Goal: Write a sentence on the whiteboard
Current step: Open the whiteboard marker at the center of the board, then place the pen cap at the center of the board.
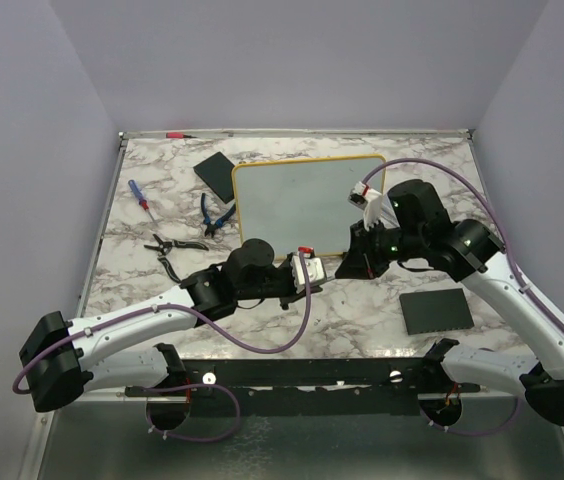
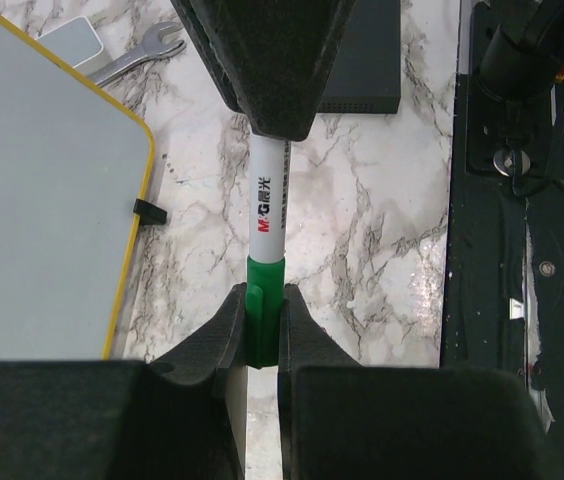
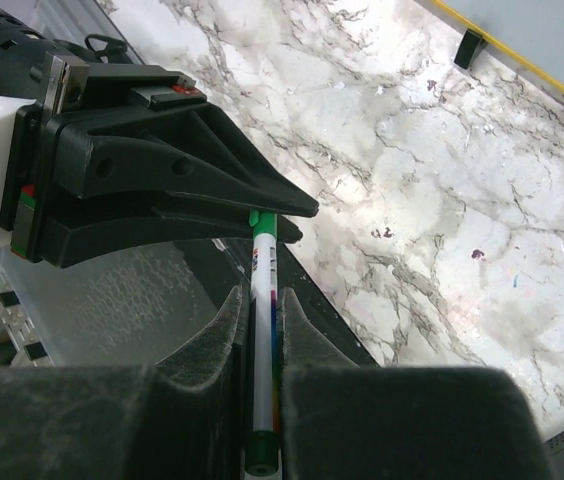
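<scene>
The whiteboard [image 1: 297, 200], white with a yellow-orange frame, lies at the back middle of the marble table. Its near edge also shows in the left wrist view [image 2: 42, 200] and in the right wrist view [image 3: 552, 30]. I see no sentence on its face. In front of the board both arms meet over one white marker [image 2: 267, 200] with a green cap [image 2: 264, 300]. My left gripper [image 2: 262, 320] is shut on the cap end. My right gripper [image 3: 264, 320] is shut on the white barrel [image 3: 265, 290], facing the left one tip to tip [image 1: 330, 266].
A black square pad [image 1: 436, 311] lies near the front right and another [image 1: 216, 172] sits at the board's back left corner. Left of the board are blue-handled pliers [image 1: 217, 215], a screwdriver [image 1: 140, 194] and black pliers [image 1: 172, 248]. A wrench [image 2: 147, 55] lies near the board's edge.
</scene>
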Motion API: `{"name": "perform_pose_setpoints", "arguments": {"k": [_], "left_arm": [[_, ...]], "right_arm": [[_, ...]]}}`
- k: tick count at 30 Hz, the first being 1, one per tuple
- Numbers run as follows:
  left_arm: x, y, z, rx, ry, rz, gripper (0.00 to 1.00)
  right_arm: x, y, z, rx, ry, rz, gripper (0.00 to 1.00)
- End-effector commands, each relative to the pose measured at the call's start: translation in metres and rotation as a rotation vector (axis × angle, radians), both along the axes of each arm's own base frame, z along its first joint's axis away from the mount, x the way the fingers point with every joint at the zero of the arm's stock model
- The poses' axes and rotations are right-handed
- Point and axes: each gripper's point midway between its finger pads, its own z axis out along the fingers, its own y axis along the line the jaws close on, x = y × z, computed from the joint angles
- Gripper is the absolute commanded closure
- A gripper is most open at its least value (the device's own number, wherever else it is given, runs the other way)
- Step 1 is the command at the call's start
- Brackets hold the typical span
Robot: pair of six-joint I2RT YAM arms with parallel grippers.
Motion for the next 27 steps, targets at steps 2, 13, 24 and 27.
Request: {"name": "perform_pose_setpoints", "arguments": {"k": [2,13,24,27], "left_arm": [[0.008,0.044,-0.068,0.259,0.090,0.137,1.00],[0.009,0.046,-0.072,0.274,0.085,0.143,1.00],[0.007,0.044,-0.058,0.225,0.070,0.139,1.00],[0.009,0.045,-0.056,0.218,0.072,0.159,1.00]], "right_arm": [[-0.015,-0.016,0.030,0.030,-0.050,0.015,1.00],[-0.015,-0.026,0.045,0.015,-0.097,-0.005,1.00],[-0.002,-0.039,0.023,-0.086,-0.098,-0.083,1.00],[0.008,-0.043,0.015,-0.116,-0.121,-0.129,1.00]]}}
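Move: The marker stands steeply between the hands, the left fingers gripping its green cap and the right its barrel. Its middle lies about 4 cm above and 2 cm right of the left hand, and some 3 cm below and 3 cm left of the right hand. The whiteboard's middle is roughly 23 cm ahead of the left hand, level sideways, 18 cm lower; the black pad is some 24 cm right of the right hand, 4 cm back, 25 cm lower. Still gripping, the hands pull apart along the marker: left about 7 cm down and leftward, right 5 cm up and rightward. ##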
